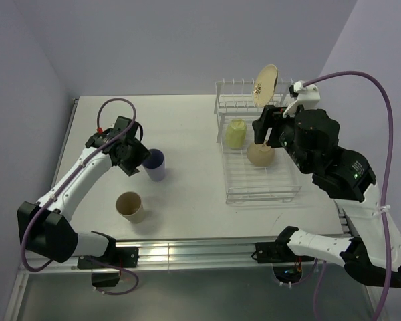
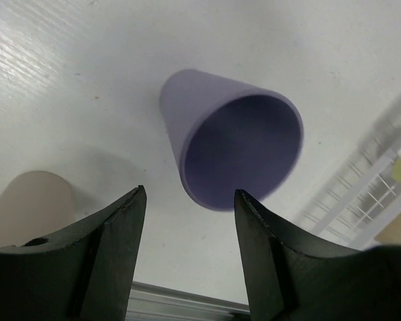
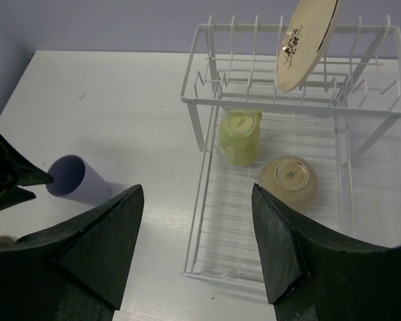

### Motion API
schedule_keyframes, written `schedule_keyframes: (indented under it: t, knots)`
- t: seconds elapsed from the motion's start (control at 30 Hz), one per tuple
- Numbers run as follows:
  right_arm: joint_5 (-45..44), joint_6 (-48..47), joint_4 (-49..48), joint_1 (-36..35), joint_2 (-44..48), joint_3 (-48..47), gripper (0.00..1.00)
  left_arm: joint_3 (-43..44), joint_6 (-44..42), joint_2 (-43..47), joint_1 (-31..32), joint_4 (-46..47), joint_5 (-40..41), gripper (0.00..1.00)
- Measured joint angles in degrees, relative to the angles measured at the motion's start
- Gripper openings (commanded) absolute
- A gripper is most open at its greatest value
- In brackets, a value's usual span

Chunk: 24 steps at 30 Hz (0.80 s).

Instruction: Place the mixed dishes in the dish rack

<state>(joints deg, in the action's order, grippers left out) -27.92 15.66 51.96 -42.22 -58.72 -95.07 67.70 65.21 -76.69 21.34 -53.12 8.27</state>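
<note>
A lavender tumbler stands upright on the white table, left of the dish rack. My left gripper hovers just left of it, open. In the left wrist view the tumbler's mouth lies just beyond the gripper, and nothing is between the fingers. A tan tumbler stands nearer the front. In the rack a yellow-green mug and a bowl sit upside down, and a cream plate leans in the prongs. My right gripper hangs open above the rack's left side.
The tan tumbler shows beside my left finger. The rack's white wire edge lies to the tumbler's right. Lavender walls close in the table at the back and sides. A metal rail runs along the front edge.
</note>
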Motion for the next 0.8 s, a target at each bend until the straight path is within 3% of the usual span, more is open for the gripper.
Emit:
schedule_keyframes:
  t: [0.23,0.43,0.53,0.63,0.67,0.7,0.8]
  knots:
    - [0.0,0.0,1.1,0.0,0.3,0.7,0.73,-0.5,-3.2,-5.1,-3.2,1.8,-0.5,0.60]
    - [-0.2,0.0,2.6,0.0,0.6,0.7,0.73,-0.6,-5.4,-9.9,-3.9,4.3,-1.9,0.49]
    - [-0.5,0.0,3.1,0.0,0.7,0.7,0.73,-0.6,-6.2,-11.9,-3.9,5.5,-2.8,0.40]
    - [-1.0,0.0,3.5,0.0,0.9,0.7,0.73,-0.6,-7.1,-13.1,-3.9,6.4,-3.5,0.25]
    - [-1.0,0.0,3.5,0.0,1.0,0.7,0.73,-0.6,-7.4,-13.3,-3.9,6.5,-3.8,0.11]
    - [-1.0,0.0,3.5,0.0,1.0,0.7,0.73,-0.6,-7.5,-13.4,-3.9,6.7,-4.0,0.04]
    - [-0.9,0.3,3.9,0.0,1.1,0.7,0.73,-0.5,-8.7,-13.5,-3.9,7.0,-4.4,0.00]
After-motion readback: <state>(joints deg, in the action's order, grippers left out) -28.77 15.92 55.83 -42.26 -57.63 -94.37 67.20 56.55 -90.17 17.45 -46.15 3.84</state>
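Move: The purple cup stands just ahead of the left hand, its middle about 4 cm forward, 4 cm to the right and 10 cm below. From the same hand, the brown cup is some 11 cm back and 4 cm to the left, about as low, and the green mug in the rack lies roughly 17 cm forward and 34 cm to the right. From the right hand the purple cup is about 38 cm left, 8 cm forward and 37 cm lower. Down, and a little forward, the left hand sinks about 6.5 cm onto the left side of the purple cup's rim, its fingers tipping slightly back towards the base. Early on it drifts a touch left and then returns; over the second half the open fingers close almost fully, one inside the cup and one outside, pinching the wall at the rim. ##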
